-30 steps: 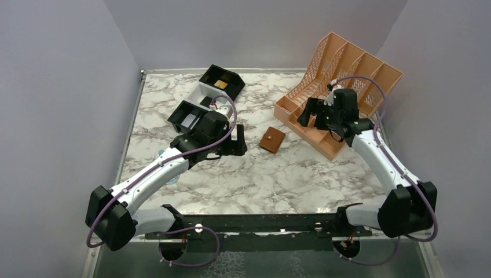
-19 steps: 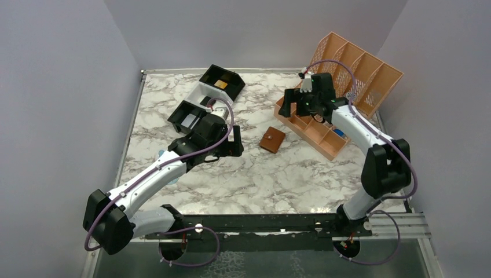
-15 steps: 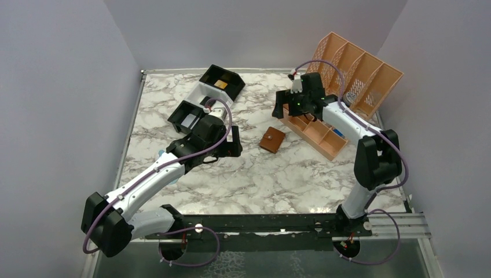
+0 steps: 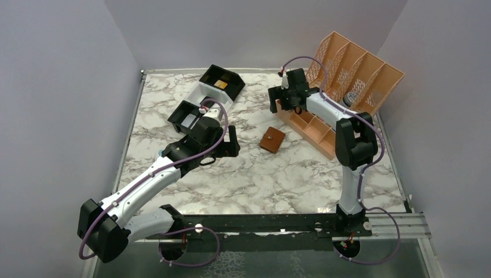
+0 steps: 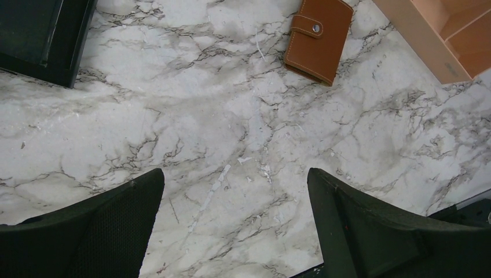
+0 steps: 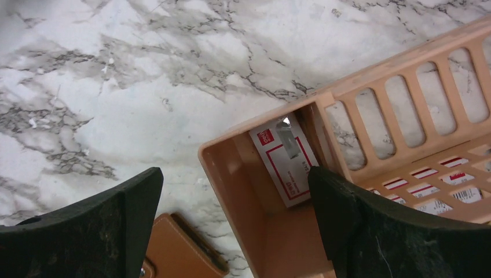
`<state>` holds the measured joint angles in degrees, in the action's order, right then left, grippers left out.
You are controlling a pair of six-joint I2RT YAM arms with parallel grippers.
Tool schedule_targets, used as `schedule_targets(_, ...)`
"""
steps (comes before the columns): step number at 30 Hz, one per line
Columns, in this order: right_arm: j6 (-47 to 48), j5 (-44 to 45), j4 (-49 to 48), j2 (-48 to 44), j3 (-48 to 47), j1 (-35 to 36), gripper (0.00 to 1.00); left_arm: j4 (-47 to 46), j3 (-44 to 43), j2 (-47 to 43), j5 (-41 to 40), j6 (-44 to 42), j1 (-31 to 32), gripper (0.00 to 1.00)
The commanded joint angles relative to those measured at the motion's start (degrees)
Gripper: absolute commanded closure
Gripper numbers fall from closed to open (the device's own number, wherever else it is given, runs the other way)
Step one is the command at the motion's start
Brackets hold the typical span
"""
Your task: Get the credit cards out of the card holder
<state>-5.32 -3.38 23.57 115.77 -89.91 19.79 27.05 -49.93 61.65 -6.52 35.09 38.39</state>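
The card holder (image 4: 272, 139), a small brown leather wallet, lies closed with its snap tab fastened on the marble table. It also shows at the top of the left wrist view (image 5: 318, 39) and at the bottom edge of the right wrist view (image 6: 173, 249). The credit cards are hidden. My left gripper (image 4: 231, 142) hovers open to the left of the card holder, with only bare marble between its fingertips (image 5: 234, 174). My right gripper (image 4: 277, 99) hangs open behind the card holder, over the near-left corner of the orange organizer (image 6: 234, 174). It holds nothing.
An orange slotted file organizer (image 4: 347, 75) stands at the back right, with a labelled white box (image 6: 286, 159) in its end compartment. A black-and-white compartment tray (image 4: 205, 95) sits at the back left, a small tan item (image 4: 220, 84) in its far section. Its dark corner (image 5: 40, 35) shows in the left wrist view.
My right arm has swung left and back, from above the organizer's middle to its left end. My left arm has drawn slightly left. Both grippers stayed open and the card holder has not moved.
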Motion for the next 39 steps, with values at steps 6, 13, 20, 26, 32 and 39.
schedule_targets(6, -1.68, 12.36, -2.17, 7.8, -9.17, -0.64, 0.01, -0.69, 0.36, -0.32, -2.23, -0.23, 0.19, 0.03)
schedule_targets(13, -6.23, 22.26, 1.67, 16.59, -22.02, -0.72, 0.0, -0.63, -0.27, 0.05, -2.9, -0.42, 0.24, 0.03)
schedule_targets(20, -7.77, 30.04, 3.19, 21.67, -30.84, -0.93, 0.01, 0.47, -0.39, 0.16, -7.34, 0.05, 0.13, 0.01)
schedule_targets(26, -6.87, 30.27, 5.09, 25.44, -38.0, -2.72, 0.01, 2.04, -1.11, 0.52, -10.33, 0.16, -3.22, 0.01)
schedule_targets(32, -3.08, 27.26, 5.03, 25.82, -41.11, -4.19, 0.01, 2.38, -1.86, 0.25, -7.66, -1.13, -9.8, 0.01)
schedule_targets(39, 2.02, 21.98, 3.99, 22.77, -35.1, -6.26, 0.01, 3.36, -1.51, -0.67, -8.83, -2.81, -16.74, 0.01)
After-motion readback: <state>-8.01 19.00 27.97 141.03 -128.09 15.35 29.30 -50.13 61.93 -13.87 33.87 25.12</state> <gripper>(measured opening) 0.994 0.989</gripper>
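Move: The organizer's left end compartment lies about 3 cm farther out and 3 cm right of the right hand, its middle some 5 cm lower, with the brown card holder roughly 15 cm back, 2 cm left and 7 cm below the hand. From the left hand the card holder is about 6 cm ahead, 18 cm right and 16 cm down; the black box's nearest compartment lies some 16 cm ahead, 13 cm left and 14 cm down. With its fingers still wide open and the right one at the organizer's left end compartment, the right hand pushes forward about 15 cm, swinging the organizer round as the wrist turns some 20 degrees clockwise, and drifts increasingly right, about 7 cm in all, going purely that way at the end. The left hand, open and touching nothing, waits and then swings left and somewhat forward, away from the card holder and towards the black box, turning counter-clockwise. ##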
